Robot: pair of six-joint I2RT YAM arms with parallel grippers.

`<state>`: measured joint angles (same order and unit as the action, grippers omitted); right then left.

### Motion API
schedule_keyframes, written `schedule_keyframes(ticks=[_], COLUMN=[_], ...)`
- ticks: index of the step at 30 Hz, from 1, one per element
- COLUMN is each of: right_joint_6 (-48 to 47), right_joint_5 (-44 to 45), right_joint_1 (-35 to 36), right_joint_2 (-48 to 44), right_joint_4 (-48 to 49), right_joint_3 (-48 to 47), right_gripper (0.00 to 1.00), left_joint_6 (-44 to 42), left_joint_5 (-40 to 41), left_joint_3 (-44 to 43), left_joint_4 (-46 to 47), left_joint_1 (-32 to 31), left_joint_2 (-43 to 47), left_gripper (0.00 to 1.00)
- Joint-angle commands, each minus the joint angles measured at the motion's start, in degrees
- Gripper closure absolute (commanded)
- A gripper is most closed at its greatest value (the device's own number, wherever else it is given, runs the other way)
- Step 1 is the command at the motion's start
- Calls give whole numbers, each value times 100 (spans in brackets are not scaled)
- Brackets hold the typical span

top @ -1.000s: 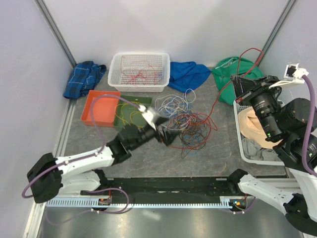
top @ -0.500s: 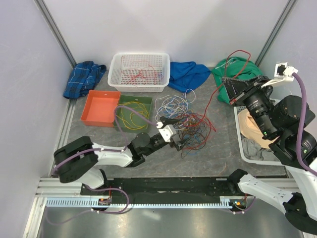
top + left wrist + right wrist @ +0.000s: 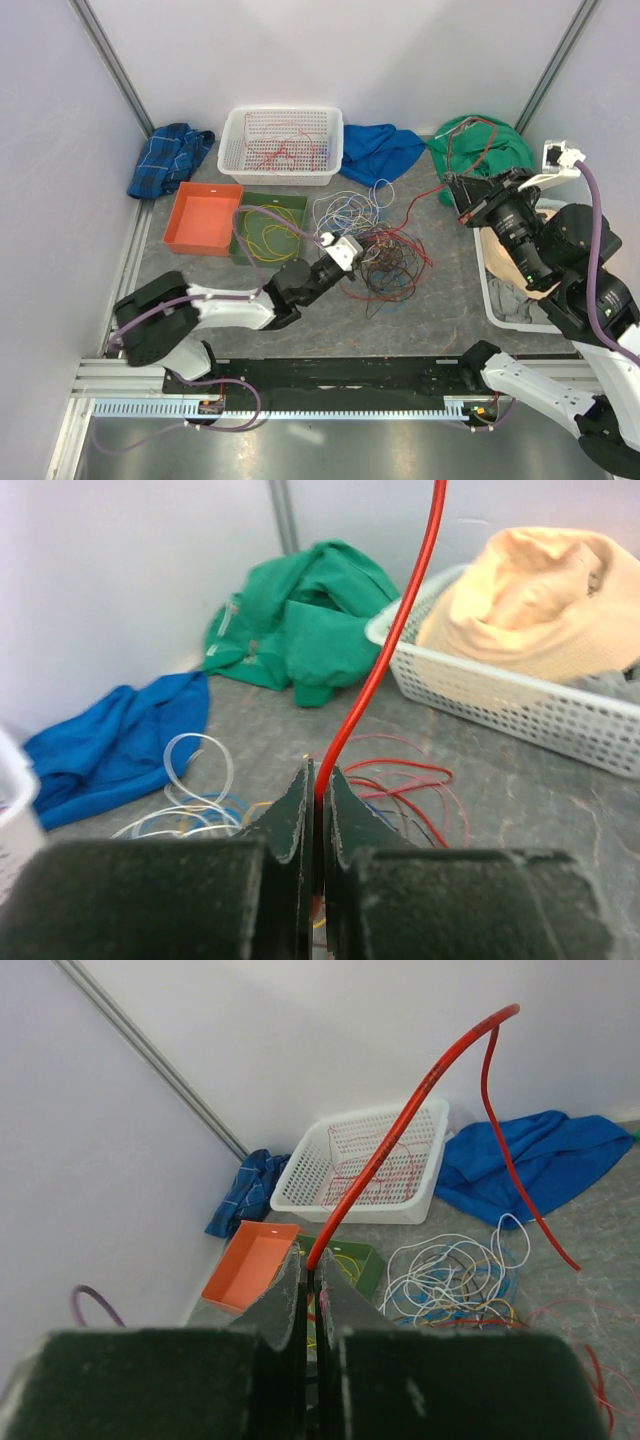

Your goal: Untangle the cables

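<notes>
A tangle of thin cables [image 3: 388, 262] in red, dark and blue lies mid-table, with white and blue loops [image 3: 350, 210] just behind it. My left gripper [image 3: 362, 250] sits low at the tangle's left edge, shut on a red cable [image 3: 400, 630] that rises from between its fingertips [image 3: 318, 775]. That red cable [image 3: 415, 203] runs up and to the right to my right gripper [image 3: 452, 188]. The right gripper [image 3: 308, 1265] is raised and shut on the red cable [image 3: 400, 1130], whose free end arcs over and hangs down.
A white basket [image 3: 283, 112] holding red cables stands at the back. An orange tray [image 3: 203, 218] and a green tray [image 3: 272, 198] with yellow cables sit to the left. Plaid [image 3: 170, 158], blue [image 3: 378, 150] and green [image 3: 480, 145] cloths lie along the back. A basket of laundry [image 3: 482, 270] stands on the right.
My left gripper moved into the tangle and went from open to shut on the red cable. My right gripper shifted left and lower, still holding the cable.
</notes>
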<state>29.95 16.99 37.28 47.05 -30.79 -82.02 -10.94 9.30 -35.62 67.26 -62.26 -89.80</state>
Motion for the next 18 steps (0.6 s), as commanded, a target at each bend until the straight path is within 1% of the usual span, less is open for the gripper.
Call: schedule_keyframes(ticks=[1,2,3,4,6,7,8,9,10,11,12,13,14,15,16,17,18], right_joint_6=[-121,-148,-157,-165,-113,-78,-43,19,54,80,107,151,168,169,186,186,204], right_joint_5=[216,243,278,383,462,463,437,384,314,165,112,59,-37,-73,-91,-108,-117], right_joint_1=[-1,8,8,8,8,8,8,8,8,8,8,8,8,8,-1,8,8], right_joint_2=[-318,-406,-520,-626,-942,-1117,-1188,-1241,-1294,-1312,-1321,-1330,-1338,-1356,-1373,-1374,-1391], right_joint_4=[20,11,11,11,11,11,20,11,20,11,20,20,29,64,73,81,81], right_joint_3=[326,570,721,888,1380,1538,1783,1890,1978,2118,2181,2225,2330,2374,2427,2497,2533], right_gripper=[100,100,100,100,100,100,100,98,93,84,77,70,58,53,48,39,36], left_joint_6=[292,416,556,828,997,1041,1041,1041,1041,1041,1041,1006,971,927,849,804,760], left_joint_5=[810,923,942,942,855,802,662,617,591,547,512,520,555,555,555,538,529], left_joint_3=[-810,-1120,-1776,-2113,-2763,-3402,-3713,-4325,-4627,-4917,-5424,-5656,-5876,-6304,-6509,-6702,-7104], left_joint_4=[-1728,-3031,-3592,-4076,-5243,-5554,-5784,-6186,-6356,-6497,-6620,-6691,-6874,-6928,-7050,-7095,-7139], left_joint_1=[47,117,152,188,276,276,284,285,285,285,276,276,276,284,285,276,284], left_joint_2=[1463,1691,1990,2114,2238,2274,2256,2213,2099,2011,1932,1861,1687,1598,1493,1300,1185], left_gripper=[98,98,98,98,98,98,98,98,98,98,98,98,98,98,98,98,98])
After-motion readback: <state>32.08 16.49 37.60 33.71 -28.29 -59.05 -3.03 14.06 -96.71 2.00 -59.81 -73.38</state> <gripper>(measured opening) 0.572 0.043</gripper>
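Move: The red cable is already shut in both my grippers, the right hand far higher. From my left hand, the cable tangle lies about 9 cm ahead, 5 cm to the right and 20 cm below; the green tray is some 15 cm ahead and 23 cm left. From my right hand, the same tangle lies roughly 11 cm ahead, 5 cm left and 46 cm below, with the peach cloth's basket 5 cm ahead and 39 cm right. With the red cable pinched, I sweep my left hand up about 35 cm, high above the tangle, drifting some 8 cm left while its fingertips tip further upward. Meanwhile I lower my right hand about 10 cm towards the tangle, then open its fingers and let go of the cable. ##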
